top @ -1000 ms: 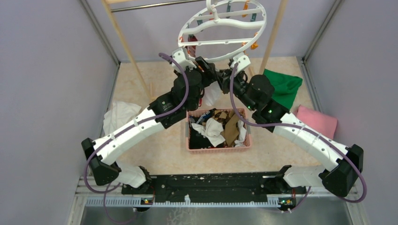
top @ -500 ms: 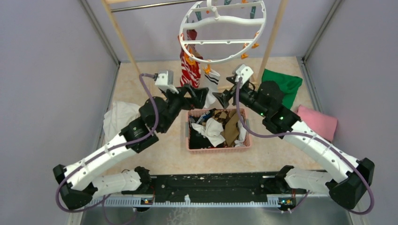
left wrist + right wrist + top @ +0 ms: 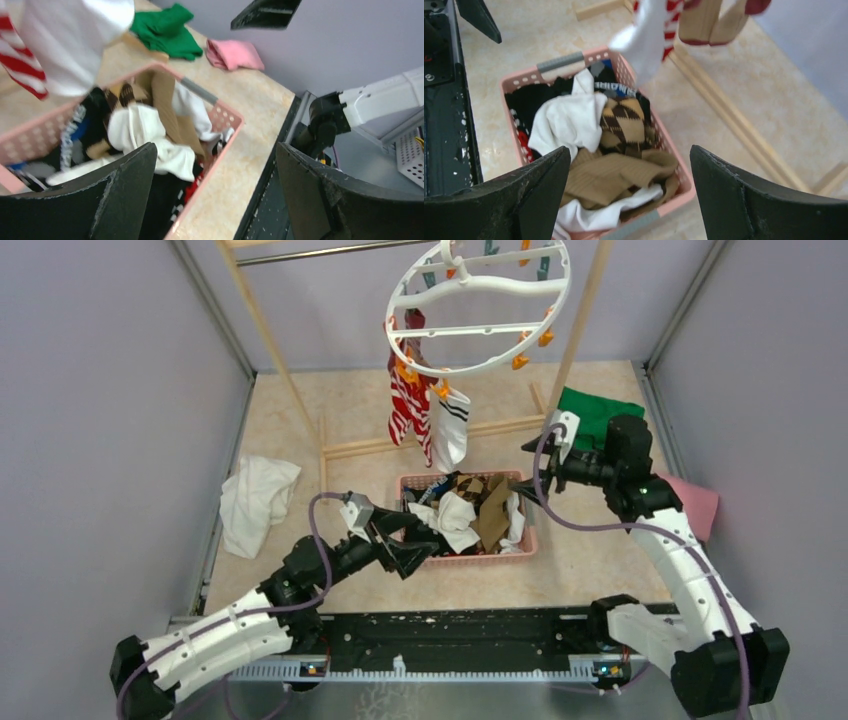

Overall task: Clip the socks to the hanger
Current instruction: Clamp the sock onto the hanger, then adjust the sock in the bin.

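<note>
The white ring hanger (image 3: 478, 310) hangs at the top centre with orange and teal pegs. A red-and-white striped sock (image 3: 405, 405) and a white sock with black bands (image 3: 450, 425) hang clipped from its near edge. More socks lie in the pink basket (image 3: 530, 540), among them a brown argyle one (image 3: 624, 117) and a tan one (image 3: 619, 172). My left gripper (image 3: 418, 545) is open and empty at the basket's near-left rim (image 3: 225, 117). My right gripper (image 3: 528, 470) is open and empty, to the right of and above the basket.
A green cloth (image 3: 600, 415) and a pink cloth (image 3: 700, 500) lie at the right. A white cloth (image 3: 255, 500) lies at the left. The wooden rack's base bar (image 3: 724, 115) runs behind the basket, with its uprights either side of the hanger.
Both arms have pulled back and down from the hanger. The left has come to the basket's near rim and the right has moved out to the right. The two socks stay clipped.
</note>
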Robot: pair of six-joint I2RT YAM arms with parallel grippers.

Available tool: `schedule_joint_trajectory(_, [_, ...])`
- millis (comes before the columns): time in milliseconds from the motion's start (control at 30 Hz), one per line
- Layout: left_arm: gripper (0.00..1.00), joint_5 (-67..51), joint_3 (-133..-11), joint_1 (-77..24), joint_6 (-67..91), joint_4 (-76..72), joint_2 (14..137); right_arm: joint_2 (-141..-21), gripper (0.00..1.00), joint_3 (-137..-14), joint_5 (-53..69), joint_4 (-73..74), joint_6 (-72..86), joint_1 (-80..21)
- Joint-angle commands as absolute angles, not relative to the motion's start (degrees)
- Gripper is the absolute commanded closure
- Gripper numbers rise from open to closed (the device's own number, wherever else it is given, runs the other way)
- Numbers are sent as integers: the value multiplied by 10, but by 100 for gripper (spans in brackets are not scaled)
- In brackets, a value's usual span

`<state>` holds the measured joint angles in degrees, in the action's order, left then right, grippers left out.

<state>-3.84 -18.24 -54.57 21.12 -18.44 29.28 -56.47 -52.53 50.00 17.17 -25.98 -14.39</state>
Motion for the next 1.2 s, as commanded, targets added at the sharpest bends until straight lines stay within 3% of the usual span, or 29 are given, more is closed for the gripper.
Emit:
schedule_joint_trajectory(0, [7,-55,-96,-546,281,-320,296,-542,12,-470,642,141,-264,-43])
schedule_joint_trajectory(200, [9,30,-66,-546,327,-338,327,-514,11,-419,663,150,-322,54])
schedule_joint_trajectory(467, [34,131,-135,-545,379,-307,440,-514,11,-399,627,137,-341,59])
schedule_joint_trajectory(667, [42,208,-267,-545,435,-165,593,-518,11,-402,613,146,-351,59])
schedule_joint_trajectory(1000, [51,143,-405,-545,373,-122,781,-543,11,-441,623,217,-382,59])
schedule_joint_trajectory(1067, [63,126,-419,-545,346,-121,794,-550,11,-447,626,228,-387,59])
schedule_joint_trajectory(1167, [91,70,-416,-545,287,-158,779,-551,11,-453,631,238,-389,59])
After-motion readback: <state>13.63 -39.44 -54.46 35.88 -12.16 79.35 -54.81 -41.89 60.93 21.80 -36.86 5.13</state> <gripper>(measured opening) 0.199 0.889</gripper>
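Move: The crumpled white sock in the basket lies about 10 cm ahead of the left hand, 7 cm to its right and 15 cm below. The tan sock is some 10 cm farther right, level with the white one; the argyle sock lies about 7 cm beyond the white sock and 3 cm to its right. From the right hand the white sock is about 15 cm left, 4 cm back and 17 cm down. The left sinks some 13 cm, reaches forward-right and pinches the white sock; the right retreats rightward and down. ##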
